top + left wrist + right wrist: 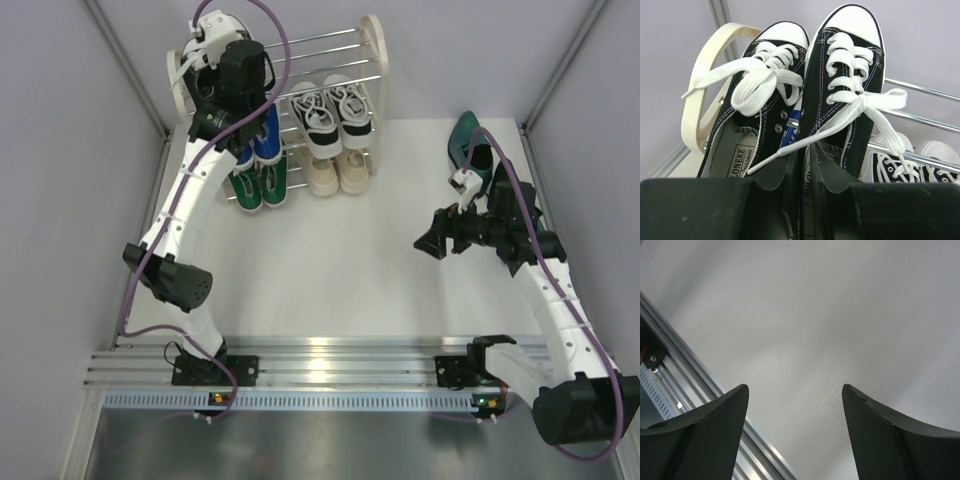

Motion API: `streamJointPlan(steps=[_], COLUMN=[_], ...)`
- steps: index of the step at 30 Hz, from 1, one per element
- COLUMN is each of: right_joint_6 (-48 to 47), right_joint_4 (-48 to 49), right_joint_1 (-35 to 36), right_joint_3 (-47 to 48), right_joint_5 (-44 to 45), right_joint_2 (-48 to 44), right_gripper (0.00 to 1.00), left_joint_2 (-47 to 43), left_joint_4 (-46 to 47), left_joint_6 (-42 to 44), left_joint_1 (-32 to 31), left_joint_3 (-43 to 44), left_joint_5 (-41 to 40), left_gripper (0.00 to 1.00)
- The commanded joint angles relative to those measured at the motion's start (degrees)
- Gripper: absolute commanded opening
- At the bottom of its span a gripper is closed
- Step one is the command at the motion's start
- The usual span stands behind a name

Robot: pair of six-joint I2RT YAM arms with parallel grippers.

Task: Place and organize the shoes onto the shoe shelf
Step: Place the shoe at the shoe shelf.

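Note:
My left gripper (805,151) is shut on the inner sides of a pair of black-with-white sneakers (840,85), holding them toes forward over the shoe shelf's chrome rods (920,90), next to its cream side panel (697,95). In the top view the left gripper (235,82) is at the shelf's (372,60) upper left and hides the held pair. A second black-with-white pair (335,115), a blue pair (264,135), a green pair (258,186) and a beige pair (336,172) sit on the shelf. The dark green dress shoes (466,140) lie on the table at the right. My right gripper (432,243) is open and empty above the table.
The right wrist view shows bare white tabletop (830,325) under the right gripper (795,390) and the aluminium rail (700,385) at the near edge. Grey walls enclose the table on three sides. The second black-with-white pair (895,167) shows below the rods.

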Motion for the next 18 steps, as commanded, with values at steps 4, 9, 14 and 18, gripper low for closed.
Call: streamJointPlan(steps=[4, 9, 14, 18], right_joint_6=[-0.7, -0.7, -0.7, -0.7], right_joint_4=[0.0, -0.1, 0.1, 0.0], right_joint_1=[-0.4, -0.5, -0.5, -0.5], right_joint_3=[2.2, 2.2, 2.1, 2.2], right_joint_5=[0.3, 0.4, 0.3, 0.2], right_joint_2=[-1.1, -1.1, -1.2, -1.2], right_gripper=[0.76, 0.76, 0.76, 0.76], left_joint_2=[-2.4, -3.7, -5.7, -7.1], left_joint_4=[2.7, 2.7, 2.7, 2.6], left_joint_6=[-2.0, -3.8, -4.1, -3.9], left_joint_1=[0.4, 0.4, 0.5, 0.4], left_joint_3=[3.2, 5.3, 4.3, 3.5], left_joint_5=[1.8, 5.8, 6.2, 6.0], left_gripper=[0.29, 0.41, 0.43, 0.45])
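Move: The left hand has its barely parted fingers at the heel end of the right-hand black shoe on the top tier, whose middle lies about 5 cm ahead, roughly level sideways and 4 cm up. The other black shoe sits some 8 cm left, 3 cm ahead and 3 cm up, while the blue pair is some 14 cm below, 2 cm left and 2 cm back. From the idle right hand, the right-hand black shoe is about 28 cm ahead, 40 cm left and 26 cm up. The left fingers, already loosening, spread to roughly twice their gap and come free of the heel and side wall of the right-hand black shoe, as the hand starts up and slightly to the right. It keeps climbing along the shoe, about 4.5 cm in all, drawing back some 1.5 cm towards the end while the wrist tips its fingers up and turns a little clockwise, roughly 10 degrees altogether. ##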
